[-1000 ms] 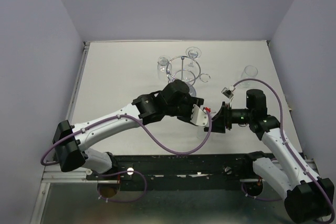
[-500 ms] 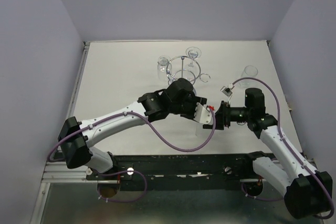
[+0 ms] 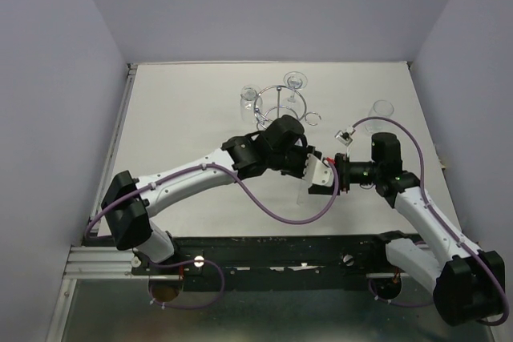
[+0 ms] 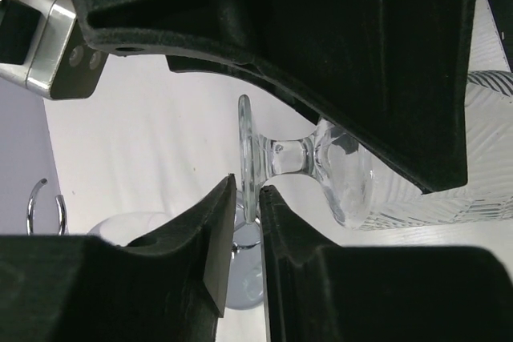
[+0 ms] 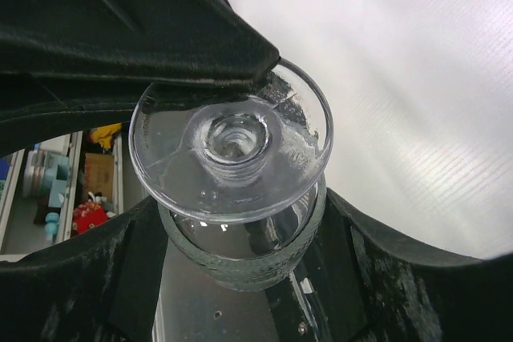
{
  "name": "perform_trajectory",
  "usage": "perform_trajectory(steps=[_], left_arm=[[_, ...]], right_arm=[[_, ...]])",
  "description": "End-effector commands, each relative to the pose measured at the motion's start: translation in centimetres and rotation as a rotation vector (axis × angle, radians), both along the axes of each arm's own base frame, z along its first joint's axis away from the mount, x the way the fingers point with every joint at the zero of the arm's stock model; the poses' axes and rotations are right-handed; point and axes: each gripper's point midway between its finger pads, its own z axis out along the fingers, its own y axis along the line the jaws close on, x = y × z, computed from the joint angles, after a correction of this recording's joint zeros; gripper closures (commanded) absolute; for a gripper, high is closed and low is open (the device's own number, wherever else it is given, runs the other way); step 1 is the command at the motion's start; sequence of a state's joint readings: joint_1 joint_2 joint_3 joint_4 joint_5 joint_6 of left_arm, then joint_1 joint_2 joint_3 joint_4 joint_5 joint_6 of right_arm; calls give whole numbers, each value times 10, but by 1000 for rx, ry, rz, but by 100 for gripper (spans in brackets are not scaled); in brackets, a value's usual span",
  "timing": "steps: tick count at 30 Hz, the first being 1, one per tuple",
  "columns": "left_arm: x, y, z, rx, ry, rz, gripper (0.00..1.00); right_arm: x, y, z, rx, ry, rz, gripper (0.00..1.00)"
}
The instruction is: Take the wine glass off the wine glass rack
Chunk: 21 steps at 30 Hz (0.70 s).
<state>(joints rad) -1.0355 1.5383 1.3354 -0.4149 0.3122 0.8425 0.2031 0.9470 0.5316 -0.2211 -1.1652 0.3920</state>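
A clear wine glass [image 4: 288,156] lies sideways in the air between my two grippers, off the rack. My left gripper [image 4: 247,190] is closing on the edge of its round foot [image 4: 245,138]. My right gripper [image 5: 240,234] faces the foot [image 5: 232,150], with its fingers [image 5: 377,270] pressed on both sides of the ribbed bowl [image 5: 240,266]. In the top view the left gripper [image 3: 319,175] and right gripper [image 3: 337,175] meet in front of the wine glass rack [image 3: 280,106], a chrome wire stand behind them.
Two glasses [image 3: 249,98] [image 3: 295,81] still hang on the rack, with a free loop holder [image 3: 313,119] on its right. Another glass [image 3: 383,109] stands on the table at the far right. Purple cables loop from both arms.
My left arm has moved only a little. My right gripper has barely moved and still sits around the bowl.
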Motion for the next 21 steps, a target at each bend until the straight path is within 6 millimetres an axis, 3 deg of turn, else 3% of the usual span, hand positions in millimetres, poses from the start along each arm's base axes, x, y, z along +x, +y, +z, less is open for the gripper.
perform_trajectory(steps=[1,8,11,12,13,17,21], left_arm=[[-2,-6,10,-8,-14,-59,71],[-12,-7,-2,55,73,-119,97],[-17,-6,-2,68,158,-111,100],[-18,-6,-1,63,175,-104,100],[-19,-6,1,51,197,-93,100],[-24,-3,4,36,291,-62,100],[-30,4,11,14,356,-13,100]], right_arm=[[2,4,15,36,-50,28,60],[6,3,16,24,-62,3,55],[12,-1,16,-38,-112,-32,29],[14,-4,18,-65,-143,-41,4],[15,-7,21,-95,-173,-47,0],[23,-25,35,-247,-307,-98,0],[26,-33,56,-274,-354,-156,0]])
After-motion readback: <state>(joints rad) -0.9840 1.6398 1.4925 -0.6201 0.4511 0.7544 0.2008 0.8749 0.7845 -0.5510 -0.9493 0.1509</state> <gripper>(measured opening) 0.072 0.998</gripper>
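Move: The upside-down wine glass is already gripped round its bowl by the right hand; its foot is some 6 cm above and 1 cm ahead of that hand. The foot's middle lies about 2 cm right of and 1 cm below the left hand, whose half-open fingers already straddle its rim. From the left hand the rack stands roughly 18 cm ahead, 10 cm left, its middle slightly lower; the glass already set down is about 25 cm ahead, 19 cm right, 9 cm lower. The glass's foot is pinched at its rim as the left fingers close almost fully, that hand staying nearly in place; it then sinks about 1 cm and rolls some 15 degrees. Only after the left fingers have shut do the right fingers open wide and let go of the bowl, that hand withdrawing about 4 cm up with some 2 cm each forward and right, tilting its fingertips down. ##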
